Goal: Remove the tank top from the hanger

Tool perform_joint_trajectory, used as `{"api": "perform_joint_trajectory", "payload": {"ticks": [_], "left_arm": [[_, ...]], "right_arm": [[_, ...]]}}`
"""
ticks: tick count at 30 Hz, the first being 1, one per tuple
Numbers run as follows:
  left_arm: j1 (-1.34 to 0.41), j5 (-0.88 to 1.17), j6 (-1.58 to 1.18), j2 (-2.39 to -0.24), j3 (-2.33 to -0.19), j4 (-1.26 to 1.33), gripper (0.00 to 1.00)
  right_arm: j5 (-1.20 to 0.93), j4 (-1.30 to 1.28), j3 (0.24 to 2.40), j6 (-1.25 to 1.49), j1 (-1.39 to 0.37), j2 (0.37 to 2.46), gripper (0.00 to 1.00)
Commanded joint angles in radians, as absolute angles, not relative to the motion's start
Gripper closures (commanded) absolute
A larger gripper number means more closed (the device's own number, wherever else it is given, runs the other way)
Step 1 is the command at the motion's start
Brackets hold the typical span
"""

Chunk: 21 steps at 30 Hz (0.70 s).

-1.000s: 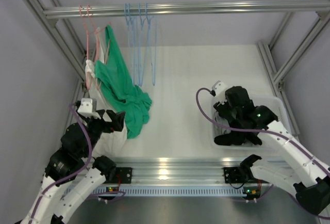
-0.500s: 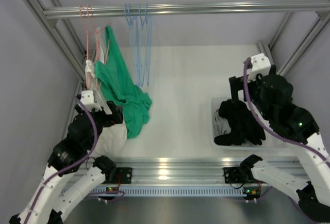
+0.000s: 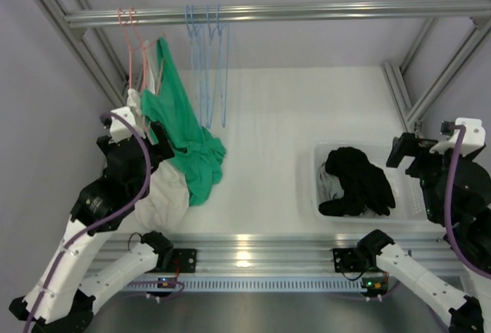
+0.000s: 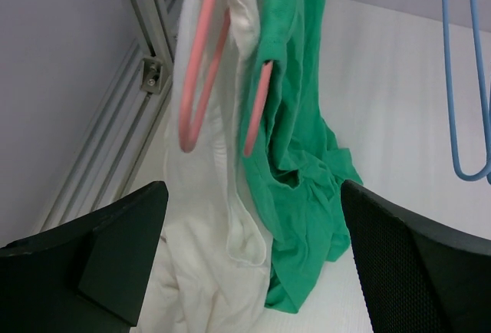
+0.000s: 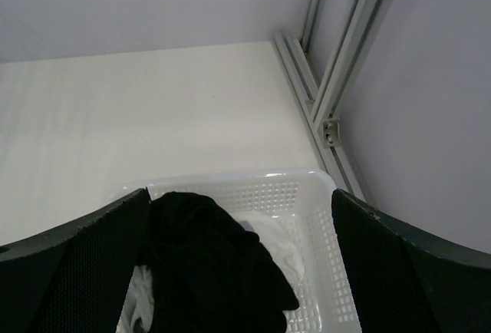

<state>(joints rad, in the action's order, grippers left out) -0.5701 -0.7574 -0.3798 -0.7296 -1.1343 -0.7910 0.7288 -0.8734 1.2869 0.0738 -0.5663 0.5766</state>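
Two tank tops hang on pink hangers (image 3: 132, 49) at the rail's left end: a green tank top (image 3: 184, 137) and a white tank top (image 3: 165, 199), both trailing onto the table. In the left wrist view the green tank top (image 4: 307, 164) hangs on one pink hanger (image 4: 257, 110), the white tank top (image 4: 207, 248) on another (image 4: 201, 72). My left gripper (image 4: 253, 272) is open, facing both and touching neither. It sits at the left (image 3: 156, 145). My right gripper (image 5: 238, 272) is open and empty, raised above the basket at the right (image 3: 414, 160).
A white basket (image 5: 322, 225) at the right holds a black garment (image 5: 207, 264) and white cloth (image 5: 272, 245); it also shows from above (image 3: 311, 195). Empty blue hangers (image 3: 209, 57) hang right of the green top. Frame posts stand at both sides.
My right gripper opened, rose and drew back right from the basket, leaving the black garment in it. My left arm lifted and moved closer to the hanging tops.
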Motion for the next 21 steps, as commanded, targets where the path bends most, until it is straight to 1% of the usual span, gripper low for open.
{"api": "perform_joint_trajectory", "payload": {"ticks": [1, 4, 7, 9, 13, 16, 17, 18, 19, 20, 21], "left_arm": [[-0.571, -0.831, -0.335, -0.64, -1.187, -0.802, 0.01], [-0.569, -0.879, -0.293, -0.542, -1.154, -0.799, 0.01], [-0.569, -0.865, -0.285, -0.479, -1.072, -0.744, 0.01], [-0.569, -0.832, -0.287, -0.463, -1.005, -0.707, 0.01], [-0.516, -0.729, -0.285, -0.514, -0.979, -0.652, 0.01], [-0.395, -0.565, -0.288, -0.572, -0.967, -0.628, 0.01], [-0.32, -0.513, -0.293, -0.584, -0.963, -0.612, 0.01], [-0.28, -0.418, -0.298, -0.598, -0.959, -0.608, 0.01], [-0.241, -0.378, -0.301, -0.624, -0.953, -0.603, 0.01], [-0.165, -0.341, -0.299, -0.63, -0.948, -0.595, 0.01], [-0.135, -0.309, -0.293, -0.634, -0.945, -0.594, 0.01]], "right_arm": [[0.784, -0.953, 1.269, 0.068, -0.551, 0.486, 0.01], [0.816, -0.956, 1.259, 0.025, -0.551, 0.388, 0.01], [0.824, -0.956, 1.232, 0.014, -0.551, 0.351, 0.01], [0.818, -0.954, 1.201, 0.035, -0.551, 0.341, 0.01], [0.805, -0.953, 1.16, 0.08, -0.552, 0.376, 0.01], [0.804, -0.946, 1.144, 0.101, -0.552, 0.403, 0.01], [0.807, -0.943, 1.141, 0.104, -0.552, 0.41, 0.01], [0.81, -0.943, 1.14, 0.103, -0.552, 0.416, 0.01], [0.814, -0.943, 1.138, 0.101, -0.552, 0.425, 0.01], [0.821, -0.943, 1.137, 0.1, -0.552, 0.431, 0.01], [0.831, -0.945, 1.137, 0.103, -0.552, 0.434, 0.01]]}}
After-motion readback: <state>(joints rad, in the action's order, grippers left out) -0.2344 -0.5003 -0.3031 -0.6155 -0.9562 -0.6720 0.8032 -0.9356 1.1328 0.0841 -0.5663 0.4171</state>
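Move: Just ahead of the left hand, about 2 cm out, 2 cm to its left and slightly above, hang the pink hangers' lower ends. The green tank top's middle is about 14 cm ahead, 1 cm left and 15 cm down; the white top 8 cm ahead and 7 cm left; the blue hangers' ends 8 cm ahead, 12 cm right. From the right hand, the green tank top is roughly 50 cm left, 19 ahead; the basket is 8 cm ahead, straight below. Pulling back about 5 cm while rising and shifting left, nose tipping up some 10 degrees, the left hand then swings forward again and down about 6 cm, levelling out, to end left of the pink hangers' lower ends. The right hand backs off to the right from above the basket, then eases partly forward again and sinks about 4 cm. Both grippers stay open and empty. ##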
